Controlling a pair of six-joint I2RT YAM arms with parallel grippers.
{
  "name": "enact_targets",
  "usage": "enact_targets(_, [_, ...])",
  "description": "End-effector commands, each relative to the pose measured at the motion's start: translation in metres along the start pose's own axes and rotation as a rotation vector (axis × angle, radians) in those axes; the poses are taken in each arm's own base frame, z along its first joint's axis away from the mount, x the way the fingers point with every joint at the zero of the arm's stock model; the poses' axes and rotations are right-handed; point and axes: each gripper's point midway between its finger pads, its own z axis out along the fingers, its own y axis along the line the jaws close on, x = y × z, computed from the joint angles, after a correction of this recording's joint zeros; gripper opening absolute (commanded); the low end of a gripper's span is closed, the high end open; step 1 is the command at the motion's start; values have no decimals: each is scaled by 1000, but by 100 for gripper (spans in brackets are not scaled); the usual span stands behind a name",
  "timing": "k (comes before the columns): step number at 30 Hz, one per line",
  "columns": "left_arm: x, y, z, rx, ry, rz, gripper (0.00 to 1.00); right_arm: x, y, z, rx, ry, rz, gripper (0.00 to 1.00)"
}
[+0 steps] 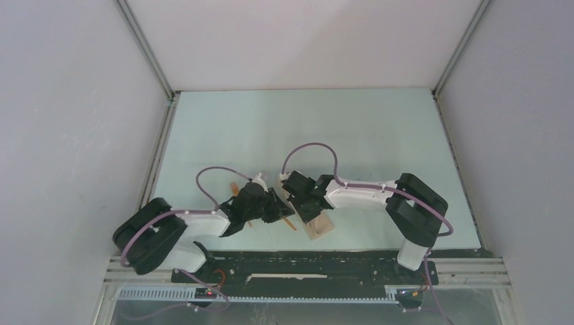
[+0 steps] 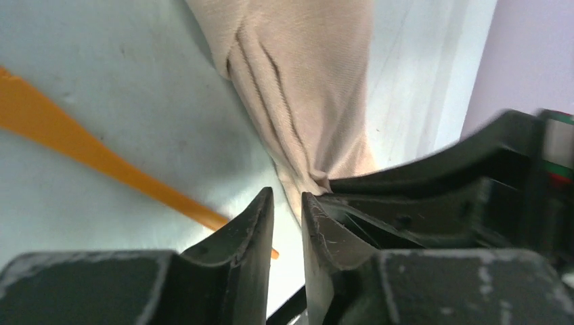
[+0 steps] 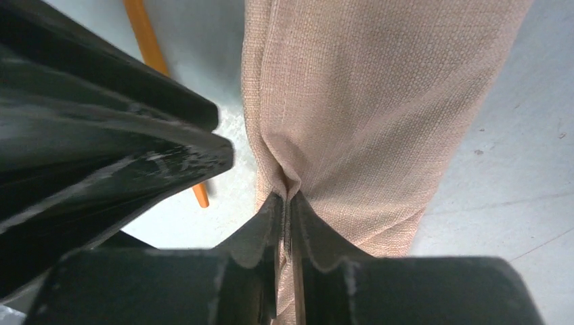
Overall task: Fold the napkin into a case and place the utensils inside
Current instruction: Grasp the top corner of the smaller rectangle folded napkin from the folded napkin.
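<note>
The beige napkin [image 1: 321, 227] lies folded into a narrow strip near the table's front edge; its cloth fills the right wrist view [image 3: 379, 101]. My right gripper [image 3: 285, 196] is shut on a puckered fold of it. My left gripper [image 2: 288, 196] stands just beside, jaws a little apart, with the napkin's creased end [image 2: 304, 81] reaching its tips but not pinched. In the top view both grippers, left [image 1: 274, 206] and right [image 1: 301, 203], crowd together over the napkin's middle. One orange utensil [image 2: 81, 145] lies left of the cloth [image 1: 290, 224]; another [image 1: 233, 188] shows behind my left wrist.
The pale green table [image 1: 304, 128] is walled by white panels at the back and sides. A black rail [image 1: 304, 261] with the arm bases runs along the near edge. The right gripper's black fingers [image 2: 440, 183] sit close against my left ones.
</note>
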Motion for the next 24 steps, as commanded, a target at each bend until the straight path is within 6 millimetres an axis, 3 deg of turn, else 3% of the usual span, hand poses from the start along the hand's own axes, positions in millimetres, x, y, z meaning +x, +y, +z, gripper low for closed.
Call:
enact_targets(1, [-24,1,-23,-9,-88,82,30,3,-3,0,-17,-11,40,19])
enact_targets(6, [-46,-39,-32,115,-97,127,22,0,-3,-7,-33,-46,46,28])
enact_targets(13, [-56,-54,3,168,-59,110,13,-5,1,-15,-52,-95,67,33])
enact_targets(16, [-52,-40,18,140,-39,93,8,-7,1,-20,-46,-115,68,38])
enact_targets(21, [-53,8,19,1,-63,87,6,-14,2,-31,1,-176,-1,61])
enact_targets(24, [-49,17,24,-12,-19,78,5,-15,6,-27,14,-178,-50,63])
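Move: The lower corner of the napkin's folded-over flap, on its left edge, lies about 5 cm ahead of the left hand, 1 cm to its left and 1 cm below. The knife's middle is about 6 cm left of this hand and 2 cm ahead, the fork some 19 cm left and 5 cm ahead, both 2 cm below. From the right hand, with the napkin's left edge still between its fingertips, that flap corner is about 7 cm ahead and 4 cm left, at its own height. Up and forward in a low arc, the left hand hops about 5 cm along the napkin's left edge, clearing it by 5 cm before coming back down to its starting height, its fingers closing nearly shut as they reach the flap's lower corner. The right hand stays almost in place, spreads its fingers wide to let go of the edge lower down, then lifts about 2 cm. ##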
